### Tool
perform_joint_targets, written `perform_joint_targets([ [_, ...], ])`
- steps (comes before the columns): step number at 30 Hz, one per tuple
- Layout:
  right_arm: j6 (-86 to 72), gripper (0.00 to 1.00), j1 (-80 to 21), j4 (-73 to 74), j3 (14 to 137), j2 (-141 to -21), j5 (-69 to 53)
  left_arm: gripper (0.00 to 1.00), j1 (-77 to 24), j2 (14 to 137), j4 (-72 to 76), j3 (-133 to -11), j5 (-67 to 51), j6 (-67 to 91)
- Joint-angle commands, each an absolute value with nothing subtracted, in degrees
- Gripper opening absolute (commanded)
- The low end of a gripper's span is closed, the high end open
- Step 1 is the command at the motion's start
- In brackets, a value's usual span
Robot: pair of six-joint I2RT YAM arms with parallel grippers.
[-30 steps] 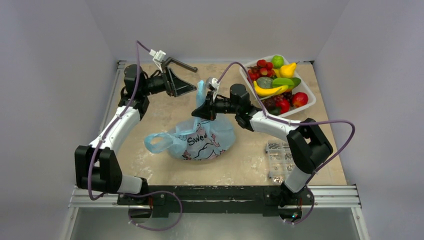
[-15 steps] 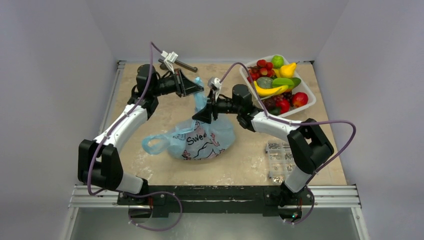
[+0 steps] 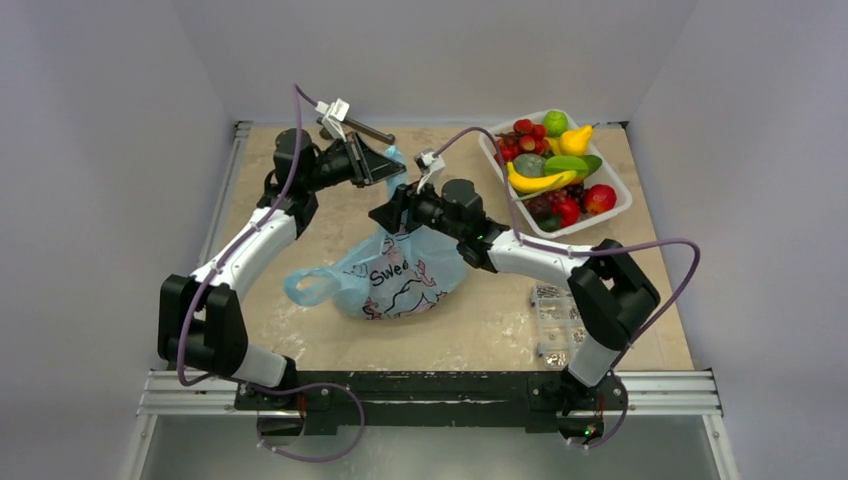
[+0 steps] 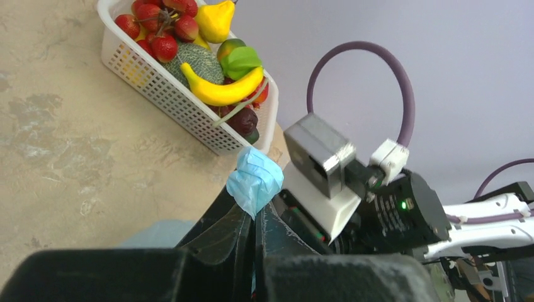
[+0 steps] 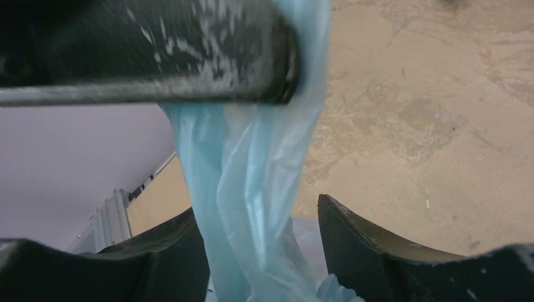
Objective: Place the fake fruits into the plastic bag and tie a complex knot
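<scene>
The light-blue plastic bag (image 3: 405, 280) lies in the middle of the table with one handle (image 4: 255, 180) pulled up. My left gripper (image 3: 392, 167) is shut on the top of that handle, and a bunched tip sticks out past its jaws (image 4: 258, 211). Just below it, my right gripper (image 3: 384, 214) is open. The handle strip (image 5: 252, 163) hangs loose between its fingers (image 5: 352, 239). The bag's other handle loop (image 3: 308, 288) lies flat at the left. The fake fruits (image 3: 555, 165) are heaped in a white basket (image 4: 164, 94) at the back right.
A clear box of screws (image 3: 558, 320) sits near the right arm's base. The right arm's wrist camera (image 4: 324, 160) is close in front of my left gripper. Grey walls enclose the table on three sides.
My left gripper swung right to the raised handle and shut on it. My right gripper opened, let go of the handle and shifted a little toward the back.
</scene>
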State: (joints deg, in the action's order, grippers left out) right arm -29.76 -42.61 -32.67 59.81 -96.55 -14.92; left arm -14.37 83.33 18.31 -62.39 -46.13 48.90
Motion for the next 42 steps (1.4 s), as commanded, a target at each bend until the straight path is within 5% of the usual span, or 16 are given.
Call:
perform_joint_targets([
  [1, -26.0, 0.55, -44.82, -27.67, 61.97, -99.36, -2.08, 0.0, -13.31, 83.71, 20.12, -67.23, -43.94, 50.21],
  [9, -16.66, 0.44, -46.03, -29.34, 53.06, -101.84, -0.15, 0.0, -11.28, 84.52, 20.92, -71.3, -45.74, 52.07],
  [14, -11.37, 0.15, -46.46, -29.22, 50.9, -102.43, 0.44, 0.0, -11.06, 84.86, 21.76, -70.83, -46.67, 50.79],
  [23, -6.57, 0.0, -47.94, -25.63, 47.57, -97.69, 1.42, 0.0, -9.58, 94.02, 2.5, -87.97, -52.21, 32.65],
  [24, -8.42, 0.0, -47.92, -24.34, 48.19, -97.08, 1.41, 0.03, -9.54, 94.26, 2.79, -88.55, -53.57, 31.31],
  [27, -13.05, 0.0, -47.46, -20.4, 50.49, -95.52, 3.01, 0.63, -8.05, 89.48, 0.22, -87.34, -52.39, 22.94],
  [29, -15.19, 0.0, -47.17, -18.33, 51.99, -94.97, 3.47, 0.94, -6.42, 84.17, -7.76, -86.64, -51.2, 12.87],
  [36, -20.08, 0.0, -46.54, -14.64, 54.83, -96.29, 6.08, 1.0, -13.97, 71.23, -49.31, -89.24, -51.53, -26.97],
  [42, -22.55, 0.0, -45.89, -12.68, 56.83, -97.97, 5.16, 1.0, -37.69, 60.89, -37.13, -72.92, -31.48, -29.59],
])
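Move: The bag's gathered neck stands upright between the hands, its top still pinched by the left fingers and its shaft between the right hand's open ones. Its base is about 9 cm below the right hand and 2 cm to its right, level fore and aft. From the left hand, the base is roughly 18 cm below and 4 cm back. From the right hand, the bag's filled body lies some 12 cm back, 3 cm to the right and 17 cm down; the loose handle loop about 13 cm back, 18 cm left and 14 cm down. The bag's neck stays pinched at its top by the left hand, which eases about 5 cm forward, while the right hand slides down some 9 cm, shuts on the neck low down, then draws it a further 4 cm down and a little right. The left fingers then open wide and let go; the hand rises and swings back about 20 cm over the bag, tipping steeply down. ##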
